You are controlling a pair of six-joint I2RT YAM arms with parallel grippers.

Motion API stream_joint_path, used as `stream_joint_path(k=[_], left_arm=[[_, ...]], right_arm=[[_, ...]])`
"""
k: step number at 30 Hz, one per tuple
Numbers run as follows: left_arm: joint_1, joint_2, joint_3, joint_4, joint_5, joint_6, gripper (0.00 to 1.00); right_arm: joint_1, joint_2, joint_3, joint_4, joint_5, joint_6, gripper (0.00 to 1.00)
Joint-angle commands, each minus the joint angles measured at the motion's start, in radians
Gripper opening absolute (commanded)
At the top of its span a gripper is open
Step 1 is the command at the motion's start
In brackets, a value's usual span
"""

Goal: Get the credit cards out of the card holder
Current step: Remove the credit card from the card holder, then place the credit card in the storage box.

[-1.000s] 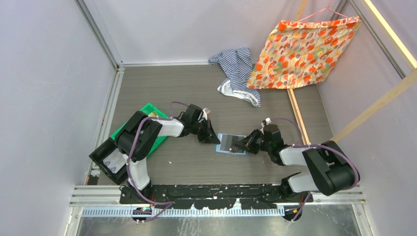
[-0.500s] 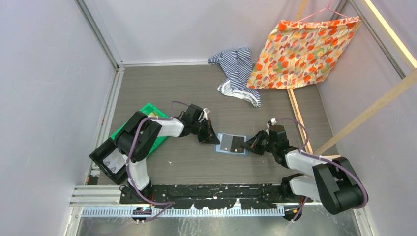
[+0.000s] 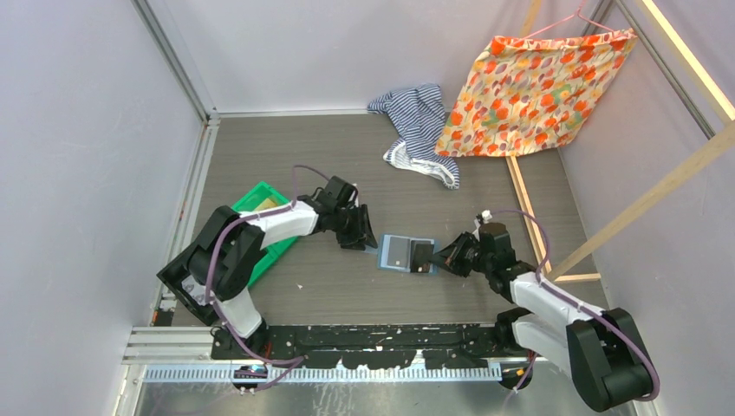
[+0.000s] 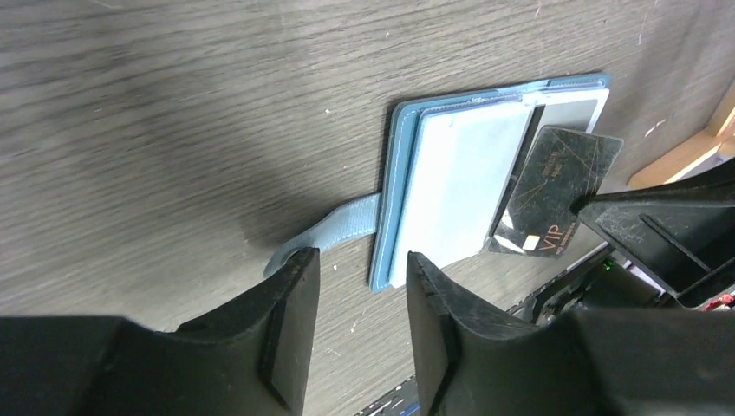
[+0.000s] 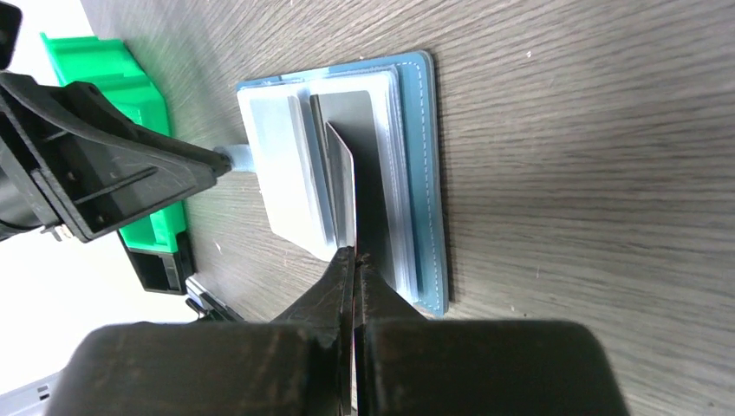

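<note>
The slate-blue card holder (image 3: pixel 400 255) lies open on the table between the arms; it also shows in the left wrist view (image 4: pixel 459 195) and the right wrist view (image 5: pixel 426 173). My right gripper (image 3: pixel 444 258) (image 5: pixel 354 256) is shut on a black credit card (image 5: pixel 344 182), held on edge over the holder's right panel. The card reads "VIP" in the left wrist view (image 4: pixel 555 195) and sticks out past the holder's edge. My left gripper (image 3: pixel 358 236) (image 4: pixel 360 290) is open at the holder's left side, one finger (image 4: pixel 290 312) at the end of the holder's strap (image 4: pixel 342 227).
A green plastic bin (image 3: pixel 253 227) sits behind the left arm and shows in the right wrist view (image 5: pixel 130 78). A striped cloth (image 3: pixel 416 130) lies at the back and an orange floral cloth (image 3: pixel 537 87) hangs at the back right. A wooden bar (image 3: pixel 527 212) runs along the right.
My right gripper has drawn back to the right with the black card, which now sticks further out of the holder. My left gripper has shifted slightly left, off the holder.
</note>
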Motion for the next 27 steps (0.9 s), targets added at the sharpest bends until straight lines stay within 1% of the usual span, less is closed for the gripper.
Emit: stream_joint_path(k=[1, 14, 21, 24, 27], left_arm=[[0.003, -0.094, 0.057, -0.12, -0.084, 0.062, 0.45], [0.003, -0.244, 0.088, -0.219, -0.13, 0.088, 0.46], [0.018, -0.326, 0.091, -0.293, -0.195, 0.094, 0.46], [0.044, -0.369, 0.093, -0.342, -0.222, 0.099, 0.45], [0.074, -0.411, 0.091, -0.368, -0.219, 0.104, 0.44]], right_arm=[[-0.004, -0.061, 0.022, -0.08, 0.003, -0.015, 0.01], [-0.006, -0.181, 0.114, -0.211, -0.016, -0.026, 0.01], [-0.005, -0.181, 0.143, -0.213, -0.024, -0.026, 0.01], [-0.005, -0.169, 0.149, -0.201, -0.032, -0.028, 0.01], [-0.005, -0.164, 0.157, -0.193, -0.044, -0.025, 0.01]])
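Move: The open card holder's middle lies about 7 cm to the right hand's left, level with it fore and aft and roughly 4 cm below. The black credit card is already in the right fingers by its right edge, its middle some 3 cm to their left. From the half-open left hand, the holder is about 9 cm to the right, 2 cm back and 4 cm lower; its strap is just below, 1 cm back. Still pinching the card, right hand lifts about 5 cm; left rises some 9 cm leftward from the holder. ##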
